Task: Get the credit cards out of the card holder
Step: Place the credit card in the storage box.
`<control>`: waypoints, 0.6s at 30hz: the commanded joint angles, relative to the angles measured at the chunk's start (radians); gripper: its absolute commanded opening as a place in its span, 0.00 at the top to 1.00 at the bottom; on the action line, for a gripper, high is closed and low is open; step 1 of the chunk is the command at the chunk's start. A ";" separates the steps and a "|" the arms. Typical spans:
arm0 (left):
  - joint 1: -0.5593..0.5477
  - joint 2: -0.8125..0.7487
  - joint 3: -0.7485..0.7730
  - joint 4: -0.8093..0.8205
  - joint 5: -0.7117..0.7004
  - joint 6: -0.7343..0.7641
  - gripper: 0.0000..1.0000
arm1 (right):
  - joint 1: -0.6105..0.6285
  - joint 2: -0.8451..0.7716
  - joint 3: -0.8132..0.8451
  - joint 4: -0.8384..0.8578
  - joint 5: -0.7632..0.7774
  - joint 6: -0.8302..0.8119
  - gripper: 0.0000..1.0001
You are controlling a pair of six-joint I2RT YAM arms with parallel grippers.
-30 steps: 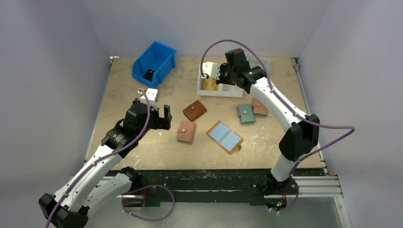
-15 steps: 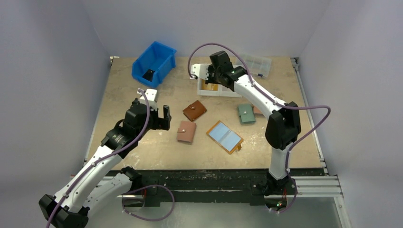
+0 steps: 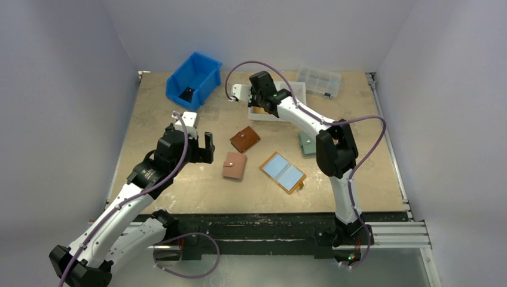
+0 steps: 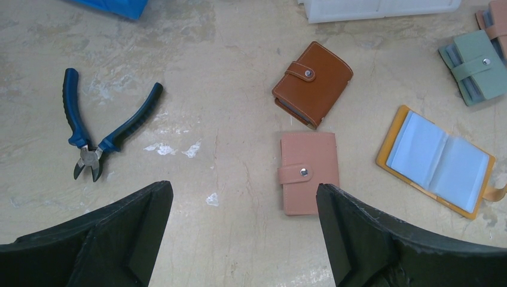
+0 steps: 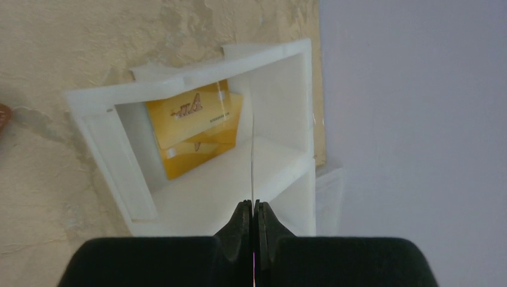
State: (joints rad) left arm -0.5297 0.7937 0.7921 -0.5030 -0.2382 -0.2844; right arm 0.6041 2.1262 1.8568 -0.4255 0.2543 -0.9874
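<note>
The mustard-orange card holder [image 3: 283, 172] lies open on the table, its bluish sleeves [image 4: 439, 161] facing up. My right gripper [image 5: 252, 206] is shut on a thin credit card [image 5: 252, 155], seen edge-on, above a white tray [image 5: 281, 72]. Two orange-yellow credit cards [image 5: 194, 128] lie in that tray. In the top view the right gripper [image 3: 256, 95] hovers at the tray's left end. My left gripper [image 4: 245, 197] hangs open and empty over bare table, just left of a pink wallet [image 4: 308, 173], and well left of the card holder.
A brown wallet [image 4: 312, 84] and a green wallet [image 4: 478, 66] lie closed near the holder. Blue-handled pliers [image 4: 98, 128] lie to the left. A blue bin [image 3: 194, 79] and a clear organiser box [image 3: 320, 81] stand at the back.
The right arm has swung left along the back of the table with the card, its gripper now over the tray's left end. The left arm has stayed still.
</note>
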 commanded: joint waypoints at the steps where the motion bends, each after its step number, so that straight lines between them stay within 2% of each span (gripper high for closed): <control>1: 0.010 -0.004 -0.003 0.019 0.007 0.009 0.02 | 0.005 0.024 0.034 0.133 0.114 0.006 1.00; 2: 0.011 -0.004 -0.004 0.019 0.007 0.010 0.01 | 0.005 0.035 0.031 0.142 0.115 0.008 0.99; 5: 0.013 -0.002 -0.002 0.019 0.008 0.011 0.02 | 0.006 0.057 0.018 0.129 0.080 0.022 0.67; 6: 0.014 -0.002 -0.003 0.019 0.008 0.011 0.02 | 0.006 0.059 0.018 0.103 0.049 0.031 0.60; 7: 0.014 -0.003 -0.003 0.018 0.007 0.010 0.01 | 0.007 0.059 0.020 0.080 0.022 0.043 0.49; 8: 0.014 -0.003 -0.004 0.018 0.007 0.010 0.01 | 0.007 0.054 0.025 0.035 -0.008 0.054 0.44; 14: 0.016 -0.005 -0.004 0.020 0.008 0.010 0.02 | 0.007 -0.036 0.058 -0.101 -0.225 0.134 0.40; 18: 0.019 -0.008 -0.004 0.019 0.008 0.010 0.01 | 0.008 -0.102 0.058 -0.137 -0.300 0.188 0.40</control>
State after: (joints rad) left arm -0.5228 0.7940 0.7918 -0.5030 -0.2356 -0.2844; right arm 0.6041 2.1620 1.8599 -0.5068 0.0937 -0.8833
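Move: The right hand still holds a card, closed fingers pinching it, above the storage box. The middle of the left compartment is about 3 cm ahead, 1 cm right and 13 cm below, with two yellow cards already lying in it. The right compartment is some 13 cm right and 3 cm ahead; the brown card holder is about 15 cm back and 6 cm left. From the idle left hand the left compartment is roughly 30 cm ahead and 22 cm right, 18 cm lower. The right hand sinks about 4 cm over the left compartment of the storage box, first easing a little farther forward, and its fingers open from shut to a bit over half wide, letting go of the card. While the fingers are still parting it turns back towards the box's front and the robot's left, ending some 2 cm back and 2 cm left of its start after nearly 4 cm of backward travel, with the fingers tipping roughly 10 degrees more downward. ##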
